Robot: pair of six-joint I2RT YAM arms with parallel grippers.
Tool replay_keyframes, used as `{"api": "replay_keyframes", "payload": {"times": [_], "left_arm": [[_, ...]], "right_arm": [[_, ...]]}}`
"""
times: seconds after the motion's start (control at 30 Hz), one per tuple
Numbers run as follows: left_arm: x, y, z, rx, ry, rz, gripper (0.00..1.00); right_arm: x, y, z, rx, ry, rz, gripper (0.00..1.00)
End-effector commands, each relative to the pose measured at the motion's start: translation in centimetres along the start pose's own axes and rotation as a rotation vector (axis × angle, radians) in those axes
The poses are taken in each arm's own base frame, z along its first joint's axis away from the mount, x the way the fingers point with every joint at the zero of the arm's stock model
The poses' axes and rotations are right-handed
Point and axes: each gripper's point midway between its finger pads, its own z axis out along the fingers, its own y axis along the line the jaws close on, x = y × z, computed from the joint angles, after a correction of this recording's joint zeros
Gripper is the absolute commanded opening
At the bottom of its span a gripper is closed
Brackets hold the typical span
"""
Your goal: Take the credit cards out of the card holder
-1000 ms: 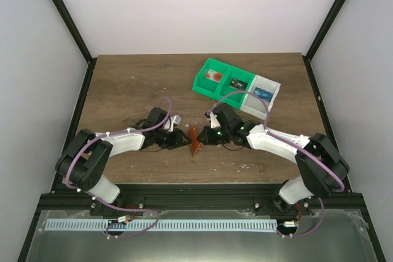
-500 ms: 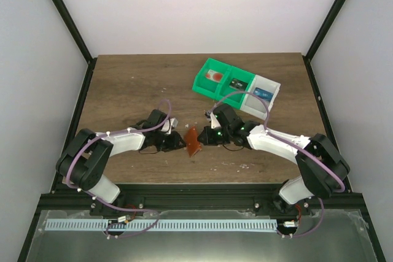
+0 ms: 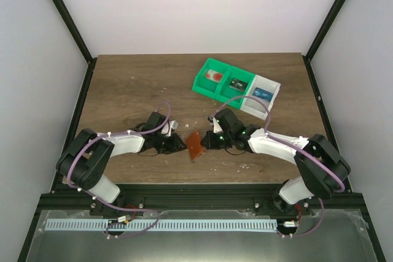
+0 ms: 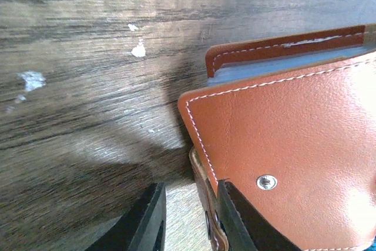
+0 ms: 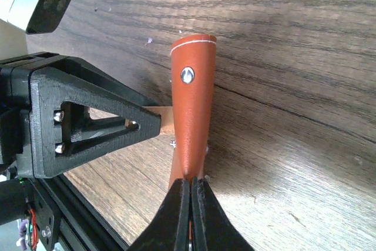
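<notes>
The reddish-brown card holder (image 3: pixel 195 145) stands on edge on the table between my two grippers. My right gripper (image 5: pixel 191 181) is shut on its folded leather edge (image 5: pixel 191 116), seen edge-on with a metal snap. In the left wrist view the holder (image 4: pixel 294 139) fills the right side, with a pale blue-grey inner panel (image 4: pixel 276 67) showing behind the front flap. My left gripper (image 4: pixel 191 195) has its jaws apart, and a lower flap edge lies against the right finger (image 4: pixel 247 221). Seen from above, this gripper (image 3: pixel 180 144) sits just left of the holder. A blue card lies in the tray's white compartment.
A green-and-white compartment tray (image 3: pixel 268 106) sits at the back right with small items in its compartments. White flecks dot the wood near the holder. The table's front edge and black rail (image 3: pixel 196 196) run close behind both arms.
The left jaws have narrowed beside the holder's flap. The holder and the right gripper have shifted slightly toward the front edge, the holder leaning more.
</notes>
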Motion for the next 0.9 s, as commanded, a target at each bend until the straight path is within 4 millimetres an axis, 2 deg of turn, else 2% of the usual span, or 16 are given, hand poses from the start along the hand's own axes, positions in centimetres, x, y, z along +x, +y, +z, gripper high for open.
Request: {"api": "replay_keyframes", "payload": {"times": [0.0, 0.1, 0.17, 0.23, 0.27, 0.47, 0.6, 0.87], "left_arm": [[0.2, -0.4, 0.4, 0.045, 0.008, -0.011, 0.25], [0.2, 0.1, 0.6, 0.027, 0.005, -0.015, 0.21], [0.3, 0.4, 0.6, 0.021, 0.005, -0.018, 0.13], [0.3, 0.3, 0.5, 0.02, 0.0, -0.015, 0.02], [0.3, 0.3, 0.4, 0.023, -0.003, -0.013, 0.0], [-0.2, -1.7, -0.9, 0.078, -0.033, 0.009, 0.0], [-0.5, -3.6, -1.9, 0.138, -0.043, 0.021, 0.0], [-1.0, -6.1, -3.6, 0.217, -0.065, 0.029, 0.0]], "right_arm": [[-0.3, -0.1, 0.0, 0.001, -0.035, -0.004, 0.01], [-0.1, -0.5, 0.1, 0.011, -0.038, -0.001, 0.0], [0.1, -0.8, 0.1, 0.018, -0.034, 0.002, 0.02], [0.2, -1.2, 0.0, 0.044, -0.035, 0.003, 0.09], [0.2, -1.5, -0.1, 0.062, -0.037, 0.004, 0.13], [-0.2, -1.5, -1.5, 0.109, -0.05, -0.01, 0.31], [-0.6, -0.6, -2.3, 0.095, -0.047, -0.031, 0.43], [-0.6, 1.2, -1.9, 0.059, -0.023, -0.089, 0.6]]}}
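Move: The card holder's strap stands between my left hand's part-open fingertips, about 1 cm to their right. The holder body is some 4 cm right of my left hand and 1 cm above it. My right fingers still pinch the holder's edge, its middle lying about 3 cm to their left and 2 cm below. From my right hand, the white tray is roughly 21 cm ahead and 25 cm right, the green tray 27 cm ahead and 10 cm right. I shut my left fingers on the strap, then lift it about 4.5 cm, drifting slightly right and tipping the fingers a little nearer level. As the left grip closes, my right fingers release the holder and open past halfway; that hand dips and backs off right some 2 cm, then rises about 2 cm, open below the holder's stud side. ##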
